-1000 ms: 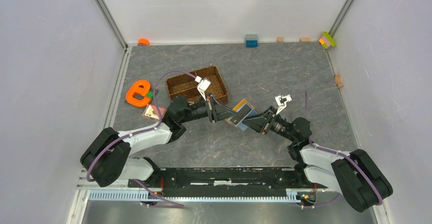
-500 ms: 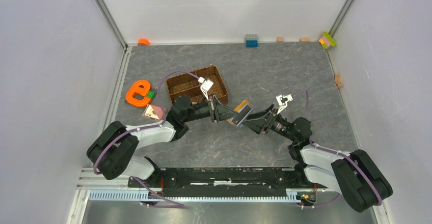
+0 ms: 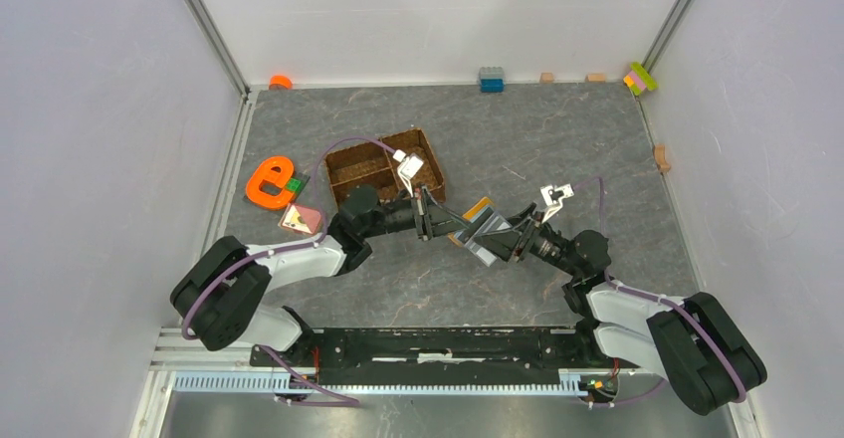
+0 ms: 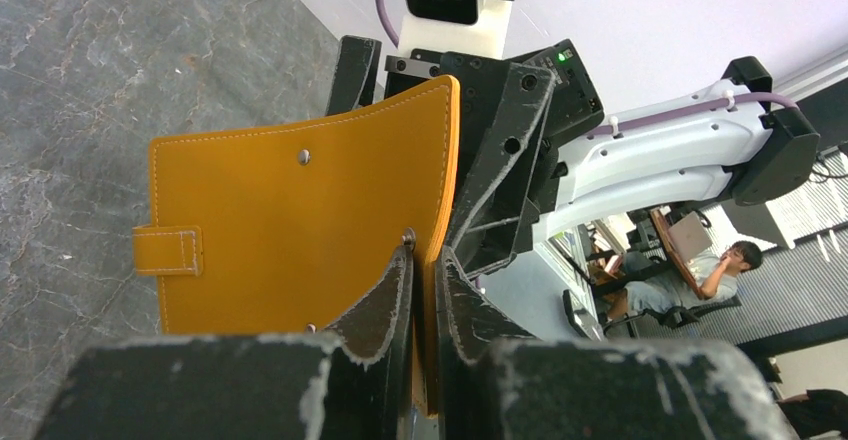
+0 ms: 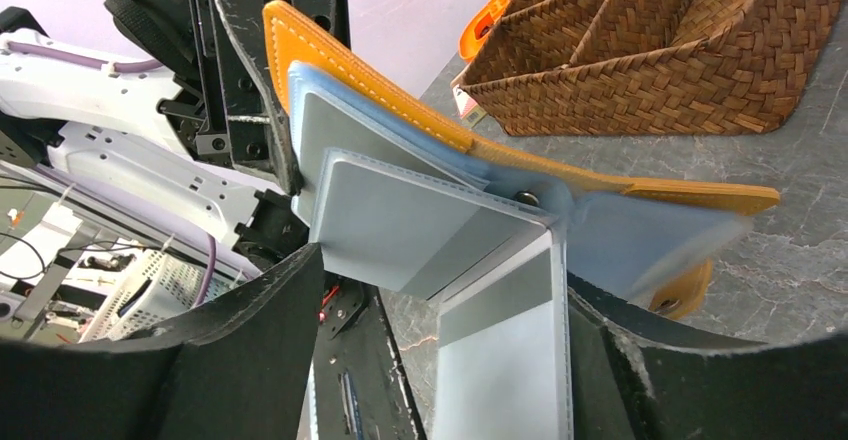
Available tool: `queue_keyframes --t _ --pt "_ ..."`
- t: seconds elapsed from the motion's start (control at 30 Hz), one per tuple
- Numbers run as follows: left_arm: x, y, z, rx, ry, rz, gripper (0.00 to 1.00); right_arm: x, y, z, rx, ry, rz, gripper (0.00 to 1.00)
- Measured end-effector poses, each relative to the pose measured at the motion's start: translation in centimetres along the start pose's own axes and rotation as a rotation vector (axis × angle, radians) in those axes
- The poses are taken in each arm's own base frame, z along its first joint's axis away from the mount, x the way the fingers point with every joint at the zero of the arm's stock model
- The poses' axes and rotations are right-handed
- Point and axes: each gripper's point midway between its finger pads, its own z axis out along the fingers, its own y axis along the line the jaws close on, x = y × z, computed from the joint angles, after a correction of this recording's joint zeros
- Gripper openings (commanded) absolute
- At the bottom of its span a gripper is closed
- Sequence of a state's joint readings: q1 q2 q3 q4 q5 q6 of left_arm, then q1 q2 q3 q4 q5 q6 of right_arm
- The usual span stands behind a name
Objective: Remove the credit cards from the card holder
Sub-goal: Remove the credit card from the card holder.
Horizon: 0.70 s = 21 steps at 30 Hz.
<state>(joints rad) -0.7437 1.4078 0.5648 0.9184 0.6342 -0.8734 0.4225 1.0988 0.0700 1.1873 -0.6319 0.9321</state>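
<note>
The card holder (image 3: 476, 215) hangs in the air between both arms, unfolded. In the left wrist view its orange cover (image 4: 300, 230) with the snap tab faces me, and my left gripper (image 4: 425, 265) is shut on its edge. The right wrist view looks into its pale blue-grey lining (image 5: 420, 230). Its pale grey plastic card (image 5: 500, 360) sleeves with darker stripes are fanned open. One sleeve lies between the wide-apart fingers of my right gripper (image 5: 450, 290), close to the right finger (image 5: 700, 380). That gripper (image 3: 501, 240) is open.
A brown woven divided tray (image 3: 383, 164) stands just behind the left arm on the grey floor. An orange e-shaped toy (image 3: 269, 181) and a small pink triangle piece (image 3: 301, 219) lie to its left. A blue brick (image 3: 490, 79) and several small bricks (image 3: 640, 78) line the back wall.
My right gripper's jaws have spread wide apart. The left gripper has carried the card holder slightly right, and a grey panel now hangs lower beneath it.
</note>
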Motion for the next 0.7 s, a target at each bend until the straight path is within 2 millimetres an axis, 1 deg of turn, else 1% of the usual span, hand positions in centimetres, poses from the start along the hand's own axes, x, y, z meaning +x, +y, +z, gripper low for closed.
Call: queue_keyframes --t 0.07,0.1,0.2,0.3,0.37,0.47,0.57,0.7 --pt "0.0 -0.1 0.1 0.004 0.002 0.002 0.02 0.0 0.0 0.0 0.002 0.000 0.001 0.60" --pt "0.0 -0.2 0.1 0.005 0.002 0.003 0.02 0.0 -0.2 0.0 0.008 0.000 0.002 0.59" --pt "0.1 -0.2 0.1 0.004 0.004 0.001 0.02 0.1 -0.4 -0.1 0.017 0.003 0.005 0.63" --pt "0.1 0.0 0.2 0.001 0.007 0.001 0.08 0.2 -0.5 -0.1 0.022 0.007 0.006 0.55" --pt "0.3 0.2 0.3 -0.002 0.011 0.002 0.11 0.3 -0.8 -0.1 0.035 0.011 0.007 0.54" --pt "0.8 0.7 0.5 -0.025 0.029 0.019 0.12 0.8 -1.4 -0.2 0.058 0.028 0.018 0.52" --pt "1.3 1.5 0.9 -0.078 0.046 0.048 0.12 1.3 -2.0 -0.4 0.085 0.046 0.029 0.46" --pt "1.6 2.3 1.4 -0.165 0.068 0.120 0.16 2.0 -3.0 -0.6 0.130 0.066 0.052 0.37"
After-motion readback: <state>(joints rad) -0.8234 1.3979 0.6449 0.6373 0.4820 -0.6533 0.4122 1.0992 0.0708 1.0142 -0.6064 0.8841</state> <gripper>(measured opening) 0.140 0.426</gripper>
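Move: The card holder's clear sleeve, hanging open off its tan cover, already stands between the right hand's spread fingers, about 1 cm back and 1 cm below its hand point. The holder's middle is some 3 cm to the right hand's left and 1 cm ahead. The wicker basket is roughly 14 cm ahead, 21 cm left and 14 cm below. From the left hand, which pinches the holder's edge, that sleeve lies about 4 cm right, 1 cm back and 3 cm lower. Around the clear sleeve the right fingers close to about half their gap, while that hand sinks some 3.5 cm and tips its fingertips slightly down. The left hand keeps its pinch on the card holder's edge and takes it down too, nearly 3 cm, and over to the right by half that, tilting its fingertips down about 10 degrees; both speed up towards the end. ##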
